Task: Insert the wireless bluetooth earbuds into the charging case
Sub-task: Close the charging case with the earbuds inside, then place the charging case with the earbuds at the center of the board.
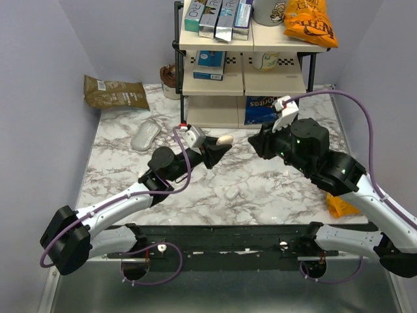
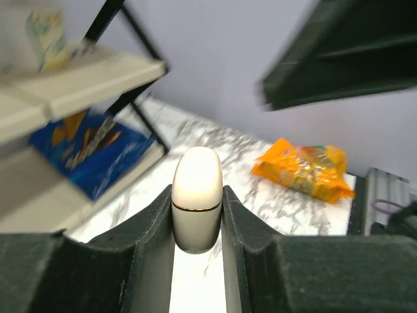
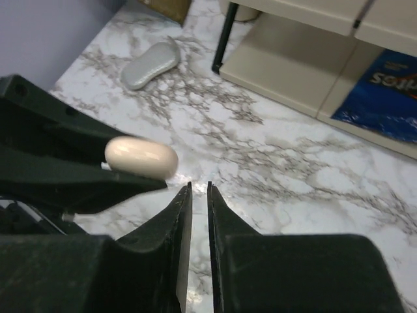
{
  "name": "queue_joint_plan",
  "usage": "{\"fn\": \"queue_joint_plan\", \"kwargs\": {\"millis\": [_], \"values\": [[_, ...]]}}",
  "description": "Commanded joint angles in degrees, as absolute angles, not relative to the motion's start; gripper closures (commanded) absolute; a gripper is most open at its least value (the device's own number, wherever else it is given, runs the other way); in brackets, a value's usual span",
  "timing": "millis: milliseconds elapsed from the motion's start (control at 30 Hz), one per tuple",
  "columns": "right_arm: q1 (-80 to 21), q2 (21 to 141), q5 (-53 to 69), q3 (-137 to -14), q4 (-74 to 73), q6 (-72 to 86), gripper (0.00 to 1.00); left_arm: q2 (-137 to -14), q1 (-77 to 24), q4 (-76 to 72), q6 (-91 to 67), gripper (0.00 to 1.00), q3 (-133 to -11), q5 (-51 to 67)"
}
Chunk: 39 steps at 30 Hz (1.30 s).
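Note:
The charging case (image 1: 225,139) is a smooth white oval with a thin gold seam, its lid closed. My left gripper (image 1: 220,146) is shut on it and holds it above the marble table, pointing right. In the left wrist view the case (image 2: 197,182) stands pinched between both fingers (image 2: 146,225). My right gripper (image 1: 255,145) hovers just right of it, jaws a narrow slit apart with nothing between them. In the right wrist view the case (image 3: 141,156) lies just left of my right gripper (image 3: 199,186). Small pale spots of reflected light show on the table below.
A grey rounded object (image 1: 145,136) lies at the back left. A shelf rack (image 1: 244,65) with boxes and snacks stands at the back. There is a blue packet (image 1: 259,111) on its bottom shelf, a brown bag (image 1: 114,92) at the far left, and an orange bag (image 1: 342,207) at the right edge.

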<state>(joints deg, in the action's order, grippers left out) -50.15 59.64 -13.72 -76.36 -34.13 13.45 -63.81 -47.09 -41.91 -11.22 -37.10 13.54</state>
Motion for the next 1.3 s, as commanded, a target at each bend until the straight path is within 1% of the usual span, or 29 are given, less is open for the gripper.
{"fn": "queue_joint_plan", "kwargs": {"millis": [0,33,67,167,233,367,400,600,700,933,967,1033,1133,1167,1267], "values": [[-49.13,57.14,-22.06,-69.89,-32.70,18.19,0.61,-65.29,-39.39,-30.25,-29.74,1.00,-35.26,9.49],[-49.04,56.87,-22.06,-68.57,-31.56,18.45,0.57,-66.17,-37.72,-29.45,-32.84,1.00,-34.72,10.36],[-49.13,56.78,-22.15,-66.29,-31.20,18.89,0.52,-67.14,-36.23,-29.10,-35.13,1.00,-34.28,14.20],[-49.04,57.04,-21.53,-63.38,-30.32,19.77,0.47,-72.50,-32.09,-29.18,-43.14,1.00,-33.49,18.00],[-49.13,57.04,-21.44,-62.23,-29.97,20.39,0.46,-77.06,-30.50,-31.46,-45.43,1.00,-33.92,19.16],[-49.13,56.87,-21.53,-60.30,-29.71,20.65,0.45,-85.68,-30.15,-27.78,-45.44,1.00,-39.98,20.12],[-49.13,56.87,-21.79,-60.03,-29.79,20.57,0.45,-89.00,-30.15,-27.77,-45.61,1.00,-41.73,20.39],[-48.96,56.69,-21.80,-58.27,-29.88,21.53,0.41,-100.17,-29.01,-27.51,-47.81,1.00,-47.36,19.60],[-48.96,56.78,-21.27,-57.75,-29.88,21.71,0.41,-104.22,-28.39,-25.50,-47.81,1.00,-50.70,19.42],[-48.96,56.69,-22.06,-57.48,-29.80,20.83,0.41,-108.89,-27.34,-18.47,-45.97,1.00,-55.19,17.49],[-49.04,56.78,-22.06,-57.48,-29.79,20.74,0.40,-109.24,-27.25,-17.41,-45.44,0.93,-55.72,17.23],[-48.96,56.86,-22.41,-57.57,-29.88,20.74,0.40,-110.21,-26.90,-16.17,-45.00,0.90,-56.25,16.88],[-48.96,56.95,-22.59,-57.48,-29.88,20.48,0.40,-110.83,-26.63,-15.21,-44.74,0.77,-56.43,16.96],[-48.96,56.95,-22.76,-57.48,-29.88,20.48,0.40,-111.00,-26.54,-15.12,-44.74,0.70,-56.43,17.05],[-48.96,56.78,-23.11,-57.22,-29.80,20.48,0.40,-110.48,-26.37,-13.10,-43.86,0.61,-56.60,16.61]]}}
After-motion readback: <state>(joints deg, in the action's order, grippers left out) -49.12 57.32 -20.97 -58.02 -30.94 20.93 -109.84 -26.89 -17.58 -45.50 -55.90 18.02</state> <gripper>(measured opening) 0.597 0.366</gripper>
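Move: The left hand already holds the closed charging case in its fingertips. It is bound for bare tabletop roughly 15 cm ahead, 3 cm to the left and 30 cm below. On the table, a white oval piece lies about 2 cm back and 2 cm right, while the clear dish is some 22 cm ahead and 29 cm left. The blue bag stands around 32 cm ahead, 15 cm right and 25 cm below. From the right hand, the case is level fore and aft, about 9 cm left and 4 cm lower. Down steeply and forward, the left arm carries the pinched case about 28 cm down and 15 cm out towards the table in front of the shelf, slowing near the bottom while the wrist tips the fingers from slightly upward to slanting down, a turn of some 70 degrees. The empty right hand sinks about 11 cm beside it, shifting slightly right and spreading its fingers, then stays there. ##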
